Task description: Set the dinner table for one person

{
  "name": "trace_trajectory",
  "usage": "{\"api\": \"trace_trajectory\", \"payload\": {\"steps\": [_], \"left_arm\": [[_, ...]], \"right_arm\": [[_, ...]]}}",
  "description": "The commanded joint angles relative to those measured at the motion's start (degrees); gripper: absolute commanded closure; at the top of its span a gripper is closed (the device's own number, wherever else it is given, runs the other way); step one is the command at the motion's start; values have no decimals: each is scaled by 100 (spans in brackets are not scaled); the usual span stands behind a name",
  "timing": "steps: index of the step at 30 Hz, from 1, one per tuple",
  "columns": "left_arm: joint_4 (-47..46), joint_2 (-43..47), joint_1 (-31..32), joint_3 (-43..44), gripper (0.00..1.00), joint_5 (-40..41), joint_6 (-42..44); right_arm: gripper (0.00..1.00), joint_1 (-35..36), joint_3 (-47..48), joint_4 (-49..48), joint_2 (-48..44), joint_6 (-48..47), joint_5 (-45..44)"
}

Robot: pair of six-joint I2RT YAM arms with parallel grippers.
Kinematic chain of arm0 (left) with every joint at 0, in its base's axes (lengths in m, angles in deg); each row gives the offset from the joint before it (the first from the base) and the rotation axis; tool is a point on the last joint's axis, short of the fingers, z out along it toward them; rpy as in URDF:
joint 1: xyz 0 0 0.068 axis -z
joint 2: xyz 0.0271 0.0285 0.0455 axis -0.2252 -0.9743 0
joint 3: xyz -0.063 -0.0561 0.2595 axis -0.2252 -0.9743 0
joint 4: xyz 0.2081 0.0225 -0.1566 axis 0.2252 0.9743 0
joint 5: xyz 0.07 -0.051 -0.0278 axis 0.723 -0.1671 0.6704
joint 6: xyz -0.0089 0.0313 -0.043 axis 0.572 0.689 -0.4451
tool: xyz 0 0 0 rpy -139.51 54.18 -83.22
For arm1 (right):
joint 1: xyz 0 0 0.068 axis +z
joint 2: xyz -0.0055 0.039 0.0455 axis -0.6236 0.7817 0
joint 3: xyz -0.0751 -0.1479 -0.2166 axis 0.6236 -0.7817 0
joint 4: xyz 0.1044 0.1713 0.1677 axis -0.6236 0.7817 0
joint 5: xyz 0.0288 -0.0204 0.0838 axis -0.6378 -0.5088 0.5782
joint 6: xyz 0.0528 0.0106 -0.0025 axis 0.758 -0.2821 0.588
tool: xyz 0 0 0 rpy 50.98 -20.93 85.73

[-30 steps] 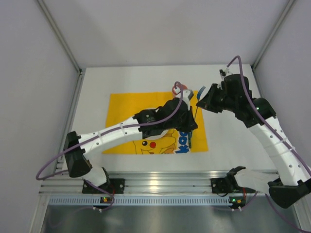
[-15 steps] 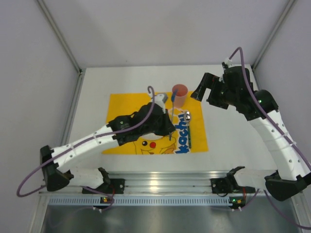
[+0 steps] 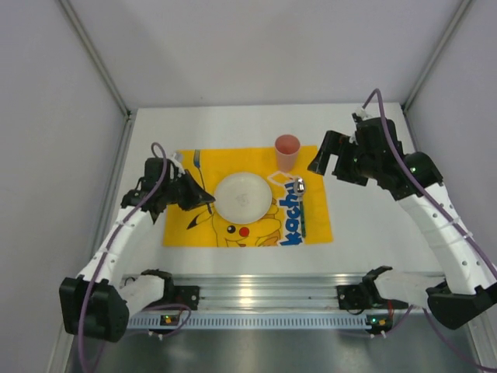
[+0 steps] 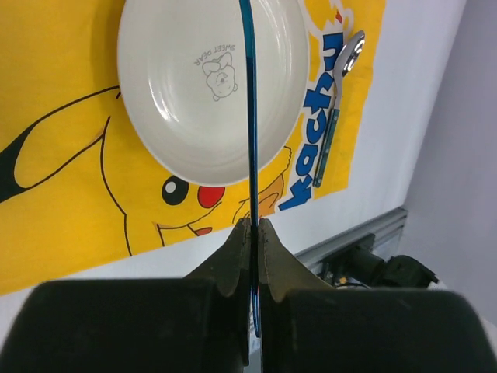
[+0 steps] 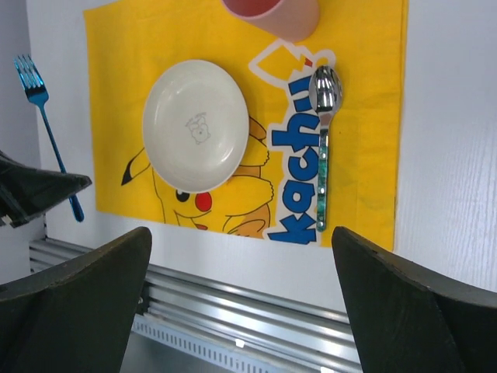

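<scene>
The white dinner table (image 3: 357, 233) carries a yellow Pikachu placemat (image 3: 311, 225). On the mat are a white plate (image 3: 243, 196), a pink cup (image 3: 287, 151) behind it and a spoon (image 3: 300, 203) to its right. My left gripper (image 3: 200, 200) is shut on a blue fork (image 3: 199, 167), held left of the plate near the mat's left edge. In the left wrist view the gripper (image 4: 252, 225) pinches the fork (image 4: 249, 116) edge-on, with the plate (image 4: 210, 78) behind it. My right gripper (image 3: 324, 159) is open and empty, above the table right of the cup. It shows wide open in its wrist view (image 5: 241, 233).
The right wrist view shows the plate (image 5: 196, 124), the cup (image 5: 272, 15), the spoon (image 5: 324, 140) and the fork (image 5: 46, 132). An aluminium rail (image 3: 248, 295) runs along the near edge. White walls close in the left, right and far sides.
My left arm has swung left from over the mat's middle to its left side, carrying the fork. The plate is now uncovered. The right gripper has barely moved.
</scene>
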Motion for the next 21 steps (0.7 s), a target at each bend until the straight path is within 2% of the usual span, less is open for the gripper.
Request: {"api": "trace_trajectory", "payload": {"steps": [1,4,6,9,13,19,21], "left_arm": [[-991,-215,-867,-276,100,-2004,201],[-888,-706,-1702,-417,100,-2481,473],[-755,-1205,-2202,-496,99,-3253,920],[-1000,-1882,-2599,-724,97,-3958,1141],[-1993,-2570,-2680,-901,98,-4636,704],[-2012,-3176,-2671,-277,99,-4812,641],[-1742,-3535,-2671,-128,100,-4725,789]], "right_arm": [[0,-40,-154,-118,-319,16,190],[0,-40,-277,-91,-478,-11,225],[0,-40,-399,-56,-626,-20,234],[0,-31,-619,-21,-802,-20,225],[0,-40,-804,14,-926,-2,260],[0,-40,-752,32,-847,-81,261],[0,-40,-734,32,-795,-107,261]]}}
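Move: Just left of the plate lies the bare strip of mat where the left hand, already holding the fork, is taking it: from that hand some 10 cm left, 8 cm ahead and 16 cm below. The plate's middle is about 6 cm right and 8 cm ahead; the spoon lies roughly 24 cm right and 5 cm ahead, both near table height. From the right hand, the strip is about 38 cm left, 9 cm ahead and 29 cm down. Lowering the fork towards the mat left of the plate, the left hand sinks about 7 cm while going some 5 cm left and a little forward, then eases up slightly at the end. Its wrist rolls about 30 degrees, left side down, and tips further downward; the fingers keep their pinch. The right hand, empty and wide open, backs off some 4 cm. ##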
